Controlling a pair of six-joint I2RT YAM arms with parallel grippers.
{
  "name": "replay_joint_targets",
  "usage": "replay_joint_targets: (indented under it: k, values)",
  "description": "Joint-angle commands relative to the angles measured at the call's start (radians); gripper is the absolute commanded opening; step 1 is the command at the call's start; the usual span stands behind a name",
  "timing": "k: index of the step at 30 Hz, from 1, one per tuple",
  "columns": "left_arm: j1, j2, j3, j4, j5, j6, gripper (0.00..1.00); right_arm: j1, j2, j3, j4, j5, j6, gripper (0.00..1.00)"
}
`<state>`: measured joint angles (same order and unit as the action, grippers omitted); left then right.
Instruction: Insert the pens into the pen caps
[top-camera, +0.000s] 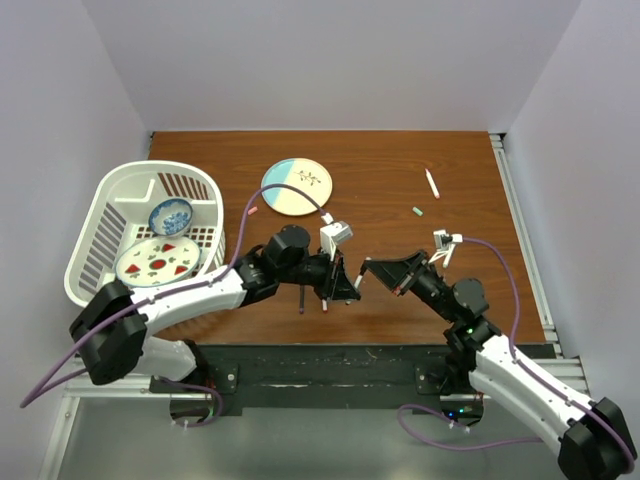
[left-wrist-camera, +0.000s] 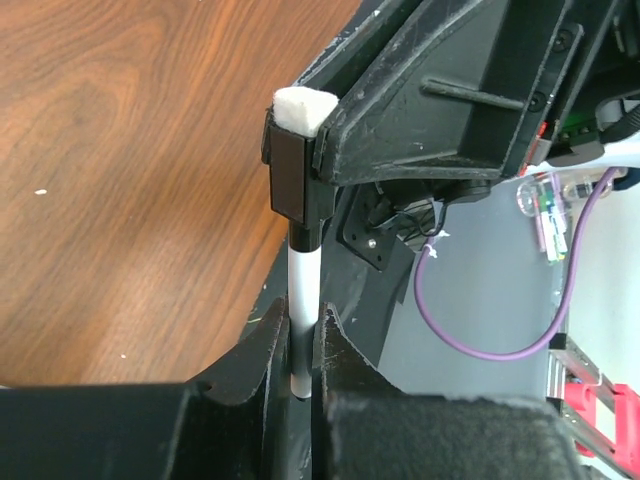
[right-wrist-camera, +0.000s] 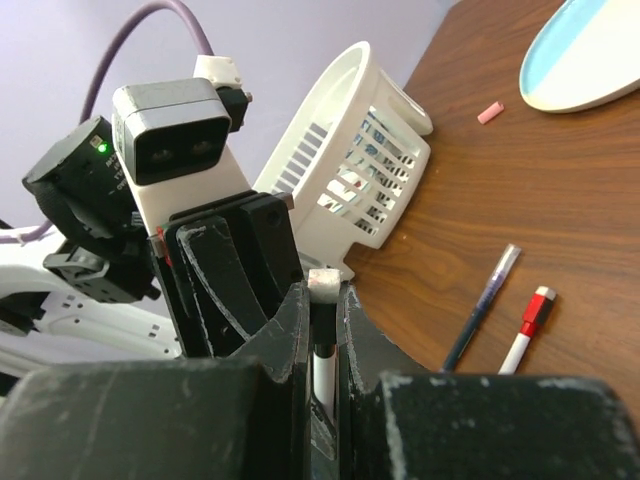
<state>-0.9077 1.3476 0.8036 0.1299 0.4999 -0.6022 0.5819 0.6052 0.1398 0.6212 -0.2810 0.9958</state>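
Observation:
A white-barrelled pen is held above the table between both grippers. My left gripper is shut on its barrel. The black pen cap, with a white end, sits on the pen's far end, and my right gripper is shut on that cap. In the top view the left gripper and right gripper meet at the table's middle front. On the table lie a dark purple pen, a red-capped pen, a white pen, a green cap and a pink cap.
A white basket holding a bowl and a plate stands at the left. A blue and cream plate lies at the back centre. The purple pen and red-capped pen lie just under the left arm.

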Motion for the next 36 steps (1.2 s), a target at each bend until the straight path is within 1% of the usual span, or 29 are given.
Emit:
replay_joint_targets:
  k: [1,6,9,10,11,12,14,17,19,21,22,24,25,26,27,28,30,31,33,34,36]
  values:
    - [0.069,-0.008,0.169,0.286,-0.227,0.048,0.00,0.102,-0.002,-0.062,-0.219,-0.239,-0.013,0.00]
    - [0.081,0.028,0.215,0.271,-0.242,0.059,0.00,0.134,0.044,-0.066,-0.190,-0.224,-0.010,0.00]
    - [0.079,0.025,0.210,0.245,-0.253,0.062,0.00,0.137,0.057,-0.043,-0.178,-0.205,0.003,0.00]
    - [0.081,0.024,0.209,0.225,-0.274,0.068,0.00,0.137,0.057,-0.026,-0.222,-0.190,0.001,0.00]
    - [0.078,0.024,0.212,0.191,-0.308,0.087,0.00,0.137,0.059,-0.005,-0.266,-0.135,0.004,0.00]
    - [0.076,0.019,0.210,0.141,-0.364,0.091,0.00,0.136,0.068,0.032,-0.290,-0.118,0.007,0.00]
    - [0.076,-0.005,0.187,0.137,-0.402,0.093,0.00,0.141,0.093,0.059,-0.293,-0.090,0.033,0.00]
    - [0.078,-0.028,0.157,0.154,-0.385,0.094,0.00,0.142,0.152,0.101,-0.262,-0.070,0.040,0.00]
    - [0.082,-0.030,0.160,0.145,-0.339,0.097,0.00,0.141,0.180,0.135,-0.262,-0.057,0.030,0.00]
    - [0.081,-0.031,0.164,0.131,-0.289,0.098,0.00,0.144,0.194,0.187,-0.299,-0.032,0.012,0.00]
    - [0.082,-0.039,0.161,0.125,-0.273,0.097,0.00,0.142,0.197,0.210,-0.323,0.006,-0.014,0.00]
    - [0.081,-0.050,0.154,0.108,-0.227,0.085,0.09,0.141,0.206,0.282,-0.368,0.040,-0.031,0.00]
    - [0.082,-0.063,0.145,0.105,-0.212,0.081,0.14,0.141,0.209,0.308,-0.386,0.090,-0.057,0.00]
    - [0.082,-0.074,0.120,0.105,-0.192,0.071,0.23,0.141,0.215,0.337,-0.408,0.112,-0.069,0.00]
    - [0.082,-0.087,0.105,0.105,-0.158,0.065,0.28,0.142,0.222,0.396,-0.444,0.133,-0.085,0.00]
    - [0.082,-0.115,0.088,0.103,-0.144,0.061,0.37,0.139,0.237,0.426,-0.462,0.150,-0.114,0.00]
    - [0.082,-0.155,0.023,0.103,-0.083,0.055,0.47,0.141,0.258,0.516,-0.513,0.195,-0.152,0.00]
    - [0.081,-0.201,0.002,0.099,-0.064,0.055,0.55,0.139,0.272,0.547,-0.537,0.206,-0.190,0.00]
    - [0.082,-0.246,-0.036,0.039,-0.041,0.068,0.61,0.138,0.323,0.640,-0.618,0.239,-0.233,0.00]
    - [0.081,-0.293,-0.049,0.019,-0.037,0.076,0.65,0.137,0.338,0.667,-0.653,0.247,-0.271,0.00]
    - [0.081,-0.341,-0.076,-0.054,-0.012,0.099,0.70,0.131,0.384,0.719,-0.711,0.247,-0.301,0.00]
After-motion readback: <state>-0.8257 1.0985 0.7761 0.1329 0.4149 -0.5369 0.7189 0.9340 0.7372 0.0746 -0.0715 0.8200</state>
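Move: The left hand holds the white pen by its lower barrel. The black cap on the pen's top, pinched by the right hand, lies about 5 cm above the left hand, some 3 cm ahead and 3 cm to its right. From the right hand the pen's barrel is roughly 3 cm below, 2 cm back and 1 cm left. On the table some 15 cm below the left hand, the red-capped pen lies about 4 cm ahead and 6 cm left, the dark pen 3 cm ahead and 12 cm left. The left fingers let go of the barrel late on, opening wide, while the right hand keeps its pinch on the cap. Before that both hands carry the joined pen and cap about 4 cm forward, dipping slightly on the way; then both rise some 6–7 cm and drift left, the right hand rolling its left side down about 15 degrees overall. ##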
